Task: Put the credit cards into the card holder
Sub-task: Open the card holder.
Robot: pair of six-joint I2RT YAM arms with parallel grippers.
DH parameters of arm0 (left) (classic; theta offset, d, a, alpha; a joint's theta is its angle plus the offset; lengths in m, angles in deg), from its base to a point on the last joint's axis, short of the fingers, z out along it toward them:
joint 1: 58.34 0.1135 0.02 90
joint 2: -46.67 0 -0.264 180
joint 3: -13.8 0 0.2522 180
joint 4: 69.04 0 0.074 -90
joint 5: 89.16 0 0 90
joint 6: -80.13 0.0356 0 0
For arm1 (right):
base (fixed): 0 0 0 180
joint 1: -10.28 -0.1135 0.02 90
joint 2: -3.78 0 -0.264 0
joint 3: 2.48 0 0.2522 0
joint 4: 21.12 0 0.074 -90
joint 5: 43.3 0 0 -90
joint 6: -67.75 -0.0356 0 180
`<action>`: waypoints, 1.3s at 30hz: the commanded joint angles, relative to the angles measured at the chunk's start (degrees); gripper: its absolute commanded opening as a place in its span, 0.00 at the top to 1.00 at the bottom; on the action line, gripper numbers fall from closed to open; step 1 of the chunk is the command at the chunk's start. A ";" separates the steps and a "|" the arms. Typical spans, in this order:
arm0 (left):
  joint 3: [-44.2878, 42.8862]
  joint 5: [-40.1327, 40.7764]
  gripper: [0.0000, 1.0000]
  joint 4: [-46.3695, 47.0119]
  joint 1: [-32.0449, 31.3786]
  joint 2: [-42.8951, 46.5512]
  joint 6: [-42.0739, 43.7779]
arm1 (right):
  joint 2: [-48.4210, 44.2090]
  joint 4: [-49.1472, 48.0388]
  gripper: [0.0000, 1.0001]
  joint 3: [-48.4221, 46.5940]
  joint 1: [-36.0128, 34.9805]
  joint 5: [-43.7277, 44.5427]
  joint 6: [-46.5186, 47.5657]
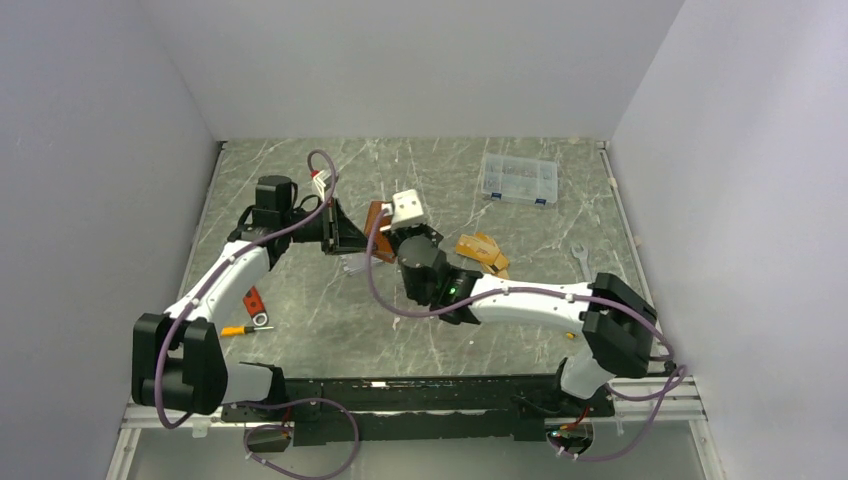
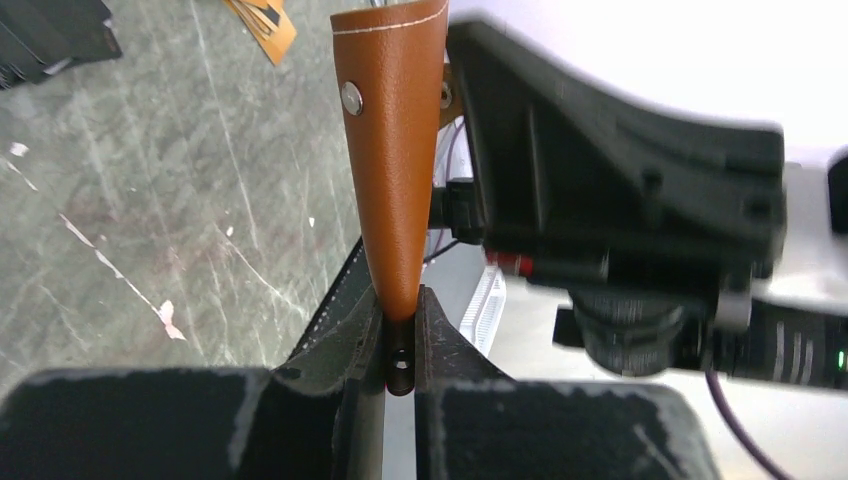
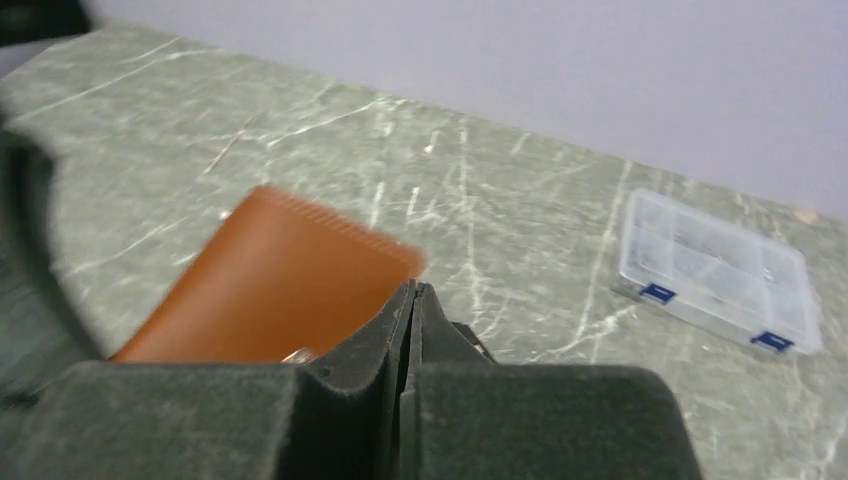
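The tan-brown card holder (image 2: 392, 150) hangs off the table, pinched at its narrow end by my left gripper (image 2: 400, 305), which is shut on it. The top view has the card holder (image 1: 376, 218) mid-table between both grippers. My left gripper (image 1: 360, 238) holds it from the left. My right gripper (image 1: 392, 238) comes in from the right. In the right wrist view the right gripper (image 3: 413, 295) is shut with nothing showing between its pads, its tips at the card holder's (image 3: 270, 280) edge. Orange-gold credit cards (image 1: 482, 252) lie to the right, black cards (image 2: 50, 35) on the table beyond.
A clear plastic compartment box (image 1: 518, 180) sits at the back right. A wrench (image 1: 580, 258) lies near the right edge. An orange-handled tool (image 1: 245, 328) and a red one (image 1: 255, 303) lie beside the left arm. A pale stack of cards (image 1: 355, 266) lies under the grippers.
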 commanded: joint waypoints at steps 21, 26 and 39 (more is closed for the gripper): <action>-1.86 -0.34 1.00 -6.06 -0.32 2.42 8.49 | -16.02 34.59 0.34 -5.20 3.73 -10.27 -36.30; -1.77 0.14 1.00 -6.65 -0.28 3.08 10.47 | -12.77 37.89 0.24 -10.27 4.86 -19.03 -39.42; -2.75 0.33 1.00 -8.38 -0.32 2.18 13.80 | -4.62 49.58 0.29 -15.73 5.99 -17.50 -47.10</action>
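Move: My left hand already holds the brown card holder in the air by its lower left part; its middle is about 2 cm ahead and 3 cm right of that hand. From my shut right fingertips it lies some 3 cm left, 2 cm back and 2 cm lower, its tab already loose. On the table about 23 cm below my right hand, the black cards are about 7 cm right and 4 cm ahead, and the white cards 5 cm left and 2 cm ahead. I draw my right hand about 4 cm right, clear of the card holder, then back while its fingers spread from shut to about three quarters open. With the wrist tipping some 30 degrees down and its left side rolling up, I swing back left towards the holder, rising briefly and then sinking about 5 cm. My left hand keeps its pinch, easing slightly back and then down. ##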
